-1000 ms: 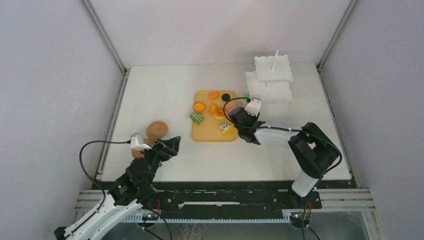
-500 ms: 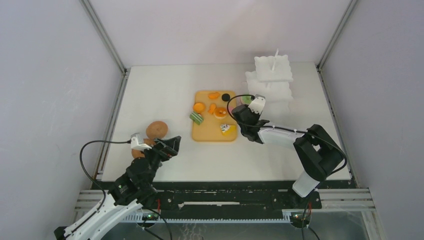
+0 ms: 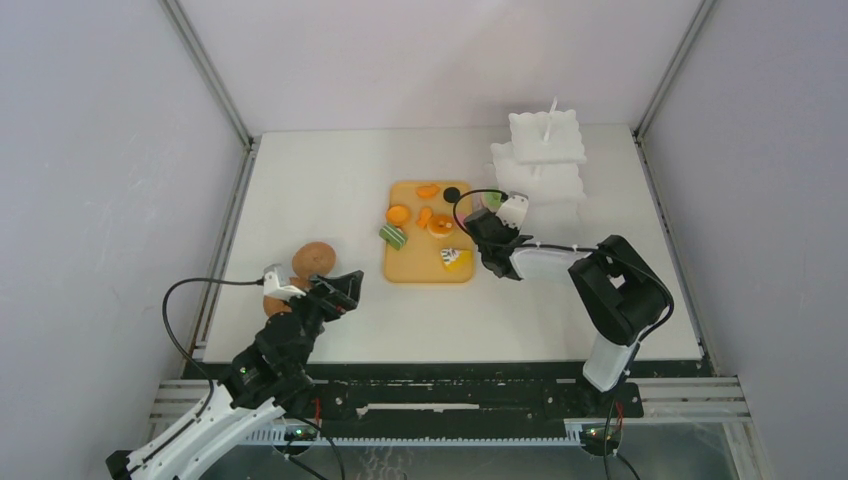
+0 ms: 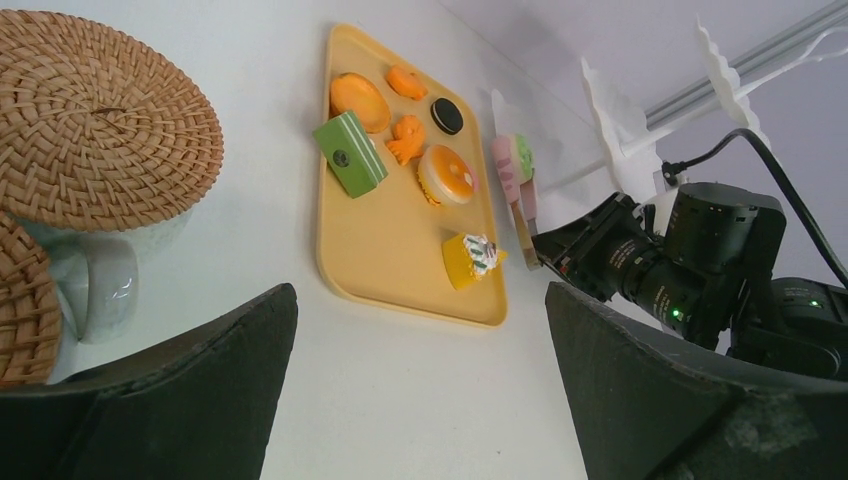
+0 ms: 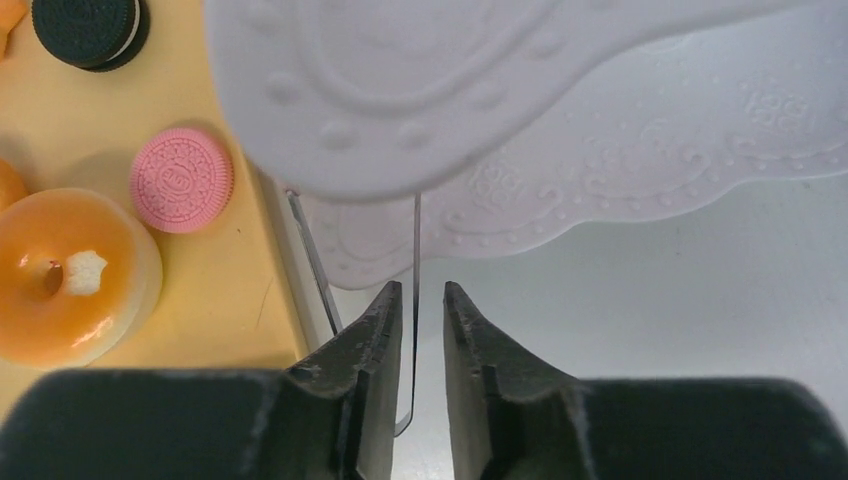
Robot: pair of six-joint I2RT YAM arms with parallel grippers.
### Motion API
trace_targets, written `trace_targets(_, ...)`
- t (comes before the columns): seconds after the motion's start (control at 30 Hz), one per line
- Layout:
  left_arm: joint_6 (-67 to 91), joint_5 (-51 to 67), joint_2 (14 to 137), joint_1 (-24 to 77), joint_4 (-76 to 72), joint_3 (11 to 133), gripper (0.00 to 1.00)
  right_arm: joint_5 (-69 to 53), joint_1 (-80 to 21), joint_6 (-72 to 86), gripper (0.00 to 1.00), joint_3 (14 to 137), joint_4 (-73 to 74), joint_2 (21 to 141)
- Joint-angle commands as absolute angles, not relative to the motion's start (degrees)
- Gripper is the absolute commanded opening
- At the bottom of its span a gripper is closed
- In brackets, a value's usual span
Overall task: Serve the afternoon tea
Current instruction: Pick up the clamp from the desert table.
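Toy pastries lie on the yellow tray (image 3: 428, 268): an orange tart (image 4: 360, 100), a green block (image 4: 350, 155), a black round (image 4: 447, 116), an orange donut (image 4: 447, 175) and a yellow wedge (image 4: 470, 260). A pink round (image 5: 181, 180) lies near the tray's right edge. Two woven coasters (image 4: 100, 120) and a mug (image 4: 95, 285) sit at the left. My left gripper (image 4: 420, 295) hovers wide open over bare table near them. My right gripper (image 5: 420, 290) is low beside the tray. Its jaws are narrowly apart around one thin arm of the tongs (image 5: 415, 250), with a gap on both sides.
A white tiered stand (image 3: 540, 165) with scalloped plates rises at the back right. Its lower plates (image 5: 560, 150) hang just above and ahead of my right gripper. A pink and green piece (image 4: 512, 170) lies between the tray and the stand.
My right gripper has shifted slightly back toward the stand and its forearm has swung in. The left arm has not moved.
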State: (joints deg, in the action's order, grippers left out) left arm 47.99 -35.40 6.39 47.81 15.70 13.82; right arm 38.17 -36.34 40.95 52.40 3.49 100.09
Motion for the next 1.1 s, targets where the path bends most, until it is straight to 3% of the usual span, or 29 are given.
trace_targets(0.0,47.11,-36.30,7.29,47.64,12.84,13.71,0.99,37.12,-35.52,42.37,0.26,54.50,1.81,100.52)
trace_targets(0.5,47.29,-36.30,6.91,47.59,13.18,13.45,0.99,35.74,-34.83,44.13,0.00,53.00,0.18,98.44)
trace_targets(1.07,47.64,-35.73,7.25,47.60,13.27,13.61,0.98,36.03,-33.64,44.88,0.00,50.42,-1.05,95.22)
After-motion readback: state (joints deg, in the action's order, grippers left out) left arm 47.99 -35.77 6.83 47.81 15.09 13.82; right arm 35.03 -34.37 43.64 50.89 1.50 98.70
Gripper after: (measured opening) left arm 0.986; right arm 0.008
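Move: The clamp's middle lies about 5 cm ahead and 2 cm left of the right hand, about 1 cm below; its right leg already runs between the half-open fingertips. The green donut is some 9 cm ahead and 3 cm left, the pink cookie 4 cm ahead and 10 cm left, the yellow cake 4 cm back and 11 cm left. From the idle left hand, the clamp is roughly 22 cm ahead, 28 cm right and 15 cm below. The right fingertips close from about a third open to fully shut, pinching the thin right leg of the clamp near its bent end. The hand otherwise stays practically in place under the edge of the overhanging stand plate, rolling only about 5 degrees so that its left side rises, and keeps the leg pinched. ##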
